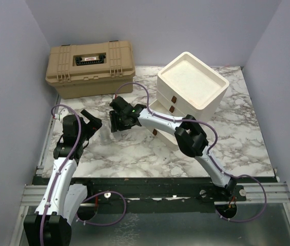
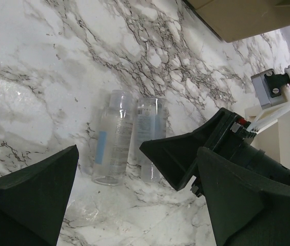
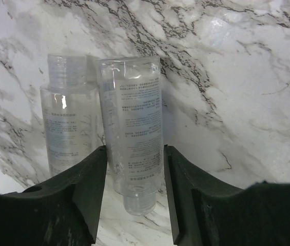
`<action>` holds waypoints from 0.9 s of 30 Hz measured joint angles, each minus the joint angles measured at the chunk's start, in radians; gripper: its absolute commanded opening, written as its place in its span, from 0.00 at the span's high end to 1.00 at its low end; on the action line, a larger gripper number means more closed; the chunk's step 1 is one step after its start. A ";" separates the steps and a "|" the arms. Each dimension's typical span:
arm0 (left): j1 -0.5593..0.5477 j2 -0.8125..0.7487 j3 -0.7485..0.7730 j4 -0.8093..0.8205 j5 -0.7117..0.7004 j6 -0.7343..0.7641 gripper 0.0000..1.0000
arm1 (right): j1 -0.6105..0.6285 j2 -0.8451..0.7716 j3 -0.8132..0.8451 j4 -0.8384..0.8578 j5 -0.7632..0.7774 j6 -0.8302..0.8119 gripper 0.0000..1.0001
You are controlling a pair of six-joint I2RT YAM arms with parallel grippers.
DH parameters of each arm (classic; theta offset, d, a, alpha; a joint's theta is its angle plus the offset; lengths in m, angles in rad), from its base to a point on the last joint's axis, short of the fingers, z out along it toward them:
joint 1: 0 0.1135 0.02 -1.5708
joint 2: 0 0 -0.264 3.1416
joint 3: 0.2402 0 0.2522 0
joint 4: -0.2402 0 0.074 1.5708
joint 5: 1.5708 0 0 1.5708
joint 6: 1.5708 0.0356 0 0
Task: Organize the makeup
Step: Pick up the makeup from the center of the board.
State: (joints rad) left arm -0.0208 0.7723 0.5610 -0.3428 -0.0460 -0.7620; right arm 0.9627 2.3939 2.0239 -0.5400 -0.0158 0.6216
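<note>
Two clear bottles of the makeup lie side by side on the marble table (image 1: pixel 134 154). In the right wrist view my right gripper (image 3: pixel 134 154) straddles the right-hand bottle (image 3: pixel 132 118), which lies with its threaded neck toward the camera. Both fingers are closing on its sides, and it still rests on the table. The other bottle (image 3: pixel 65 123) lies just left of it. In the left wrist view, the blue-labelled bottle (image 2: pixel 111 143) is in plain sight and its neighbour (image 2: pixel 147 120) is partly hidden behind a right finger (image 2: pixel 180 154). My left gripper (image 2: pixel 137 169) hangs wide open and empty just left of them. From above, the right gripper (image 1: pixel 118 123) hides only one bottle.
A tan toolbox (image 1: pixel 90 66) stands shut at the back left. A cream drawer unit (image 1: pixel 192 84) with brown pull tabs stands at the back centre, close behind the right arm. The left gripper (image 1: pixel 92 122) and the right gripper are only a short distance apart.
</note>
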 measured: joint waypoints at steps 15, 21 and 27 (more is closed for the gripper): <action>0.000 0.000 -0.017 -0.003 -0.001 -0.001 0.01 | 0.000 -0.020 -0.070 0.034 0.069 -0.035 0.56; 0.000 0.001 -0.021 -0.005 -0.001 -0.006 0.02 | 0.000 -0.071 -0.143 0.038 0.101 -0.067 0.60; 0.000 0.006 -0.022 -0.005 -0.005 -0.019 0.02 | 0.000 -0.125 -0.210 0.018 0.134 -0.124 0.61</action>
State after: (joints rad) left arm -0.0208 0.7788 0.5388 -0.3481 -0.0513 -0.7811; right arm 0.9623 2.2692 1.8141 -0.5220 0.1184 0.4973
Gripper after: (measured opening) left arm 0.984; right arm 0.472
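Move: Straddled by the right hand's half-open fingers, the right-hand one of two clear makeup bottles has its middle about 1 cm ahead of that hand and 1 cm below it. Its twin lies some 5 cm to the hand's left, equally 1 cm ahead and 1 cm down; the open drawer's middle is roughly 23 cm to the right and 2 cm ahead. From the left hand, the straddled bottle is about 2 cm ahead, 9 cm right and 12 cm below. Sinking the last centimetre or so, the right hand gets its fingertips down along both sides of the right-hand bottle and pinches it, the gap narrowing only slightly. It then carries the bottle about 5 cm to the right at almost the same height, away from the twin and towards the open drawer, the wrist tilting some 10 degrees so the fingers lean less to the left. ##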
